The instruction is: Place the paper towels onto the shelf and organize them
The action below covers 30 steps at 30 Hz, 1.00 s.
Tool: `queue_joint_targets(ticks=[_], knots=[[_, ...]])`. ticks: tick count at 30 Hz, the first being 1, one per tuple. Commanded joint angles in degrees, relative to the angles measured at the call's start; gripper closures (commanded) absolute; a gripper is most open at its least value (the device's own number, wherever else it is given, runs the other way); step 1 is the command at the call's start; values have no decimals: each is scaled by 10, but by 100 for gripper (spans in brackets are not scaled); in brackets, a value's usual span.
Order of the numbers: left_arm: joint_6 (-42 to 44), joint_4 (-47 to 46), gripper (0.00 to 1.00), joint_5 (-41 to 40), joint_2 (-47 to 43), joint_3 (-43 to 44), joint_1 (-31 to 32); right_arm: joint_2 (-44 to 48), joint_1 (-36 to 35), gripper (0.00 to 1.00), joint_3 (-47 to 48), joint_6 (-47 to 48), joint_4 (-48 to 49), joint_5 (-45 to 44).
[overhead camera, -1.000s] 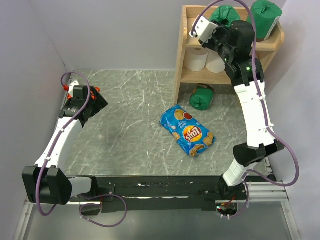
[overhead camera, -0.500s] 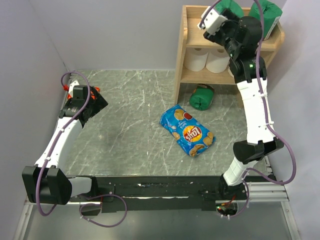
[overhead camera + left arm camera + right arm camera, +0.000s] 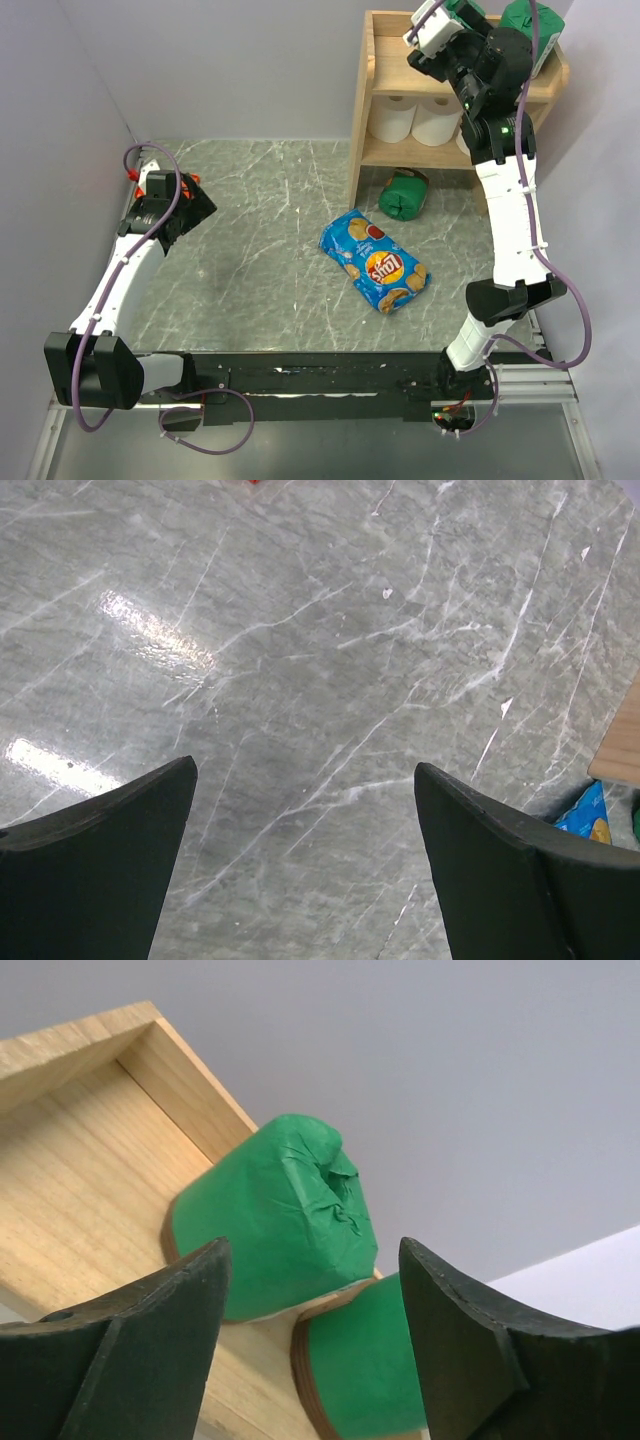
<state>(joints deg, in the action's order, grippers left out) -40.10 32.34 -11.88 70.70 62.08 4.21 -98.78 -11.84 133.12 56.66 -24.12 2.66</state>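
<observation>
The wooden shelf [image 3: 366,92] stands at the back right. Two green paper towels [image 3: 275,1220] [image 3: 365,1360] sit side by side on its top tier [image 3: 80,1190]. My right gripper [image 3: 310,1250] hovers just in front of them, open, its fingers touching neither roll. On the lower tier stand three white rolls [image 3: 395,118] [image 3: 437,120]. A third green roll [image 3: 404,193] lies on the table by the shelf's foot. My left gripper [image 3: 305,768] is open over bare marble at the far left [image 3: 190,205].
A blue chip bag [image 3: 374,260] lies mid-table, in front of the shelf; its corner [image 3: 590,815] shows in the left wrist view. A red tool [image 3: 133,172] peeks out behind the left arm. Grey walls close in the left side and the back.
My right gripper has opened and let go of a green roll on the top tier, then drawn up and back a little. The left arm has not moved.
</observation>
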Motion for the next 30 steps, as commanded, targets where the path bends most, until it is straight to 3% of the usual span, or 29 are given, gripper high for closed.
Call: queue_joint_targets(ticks=[1,4,8,11,12,15,18,24,30], knots=[[12,-20,4,15,-11,1,2,9,-1,30,18,-67,-1,12],[24,-26,4,28,-14,0,2,36,-21,34,-26,-108,2,-23],[36,-36,4,55,-26,-6,2,102,-62,30,-128,-198,13,-98],[41,-41,4,68,-31,-9,2,201,-92,30,-266,-269,62,-140],[43,-43,4,70,-32,-10,2,225,-104,30,-363,-276,91,-144],[48,-43,4,79,-35,-10,5,315,-127,30,-566,-249,205,-139],[49,-47,4,88,-39,-12,7,344,-152,30,-665,-222,217,-150],[49,-54,4,97,-50,-16,12,331,-160,30,-800,-148,285,-190],[51,-51,4,91,-53,-14,25,266,-163,27,-888,-54,432,-221]])
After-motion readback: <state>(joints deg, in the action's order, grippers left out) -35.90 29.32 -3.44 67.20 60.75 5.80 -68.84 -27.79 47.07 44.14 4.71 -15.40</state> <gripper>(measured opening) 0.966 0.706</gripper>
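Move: The last green paper towel, lying on the table under the shelf, is about 53 cm below my right hand, roughly 3 cm farther out and level sideways. The chip bag lies some 15 cm back and 9 cm left of that hand, 55 cm down; the green roll on the top shelf stands about 7 cm ahead, 3 cm right and 12 cm lower. From my left hand, the lying roll is some 15 cm ahead, 52 cm right and 15 cm down. I bring my empty right hand back out from the top shelf about 10 cm, drifting some 5 cm left, then plunge past the shelf front towards the green roll on the table, about 35 cm down in all. The wrist tips nearly 30 degrees downward and the fingers stay open. My open left hand eases 3–4 cm right and a little up, turning about 10 degrees clockwise. ##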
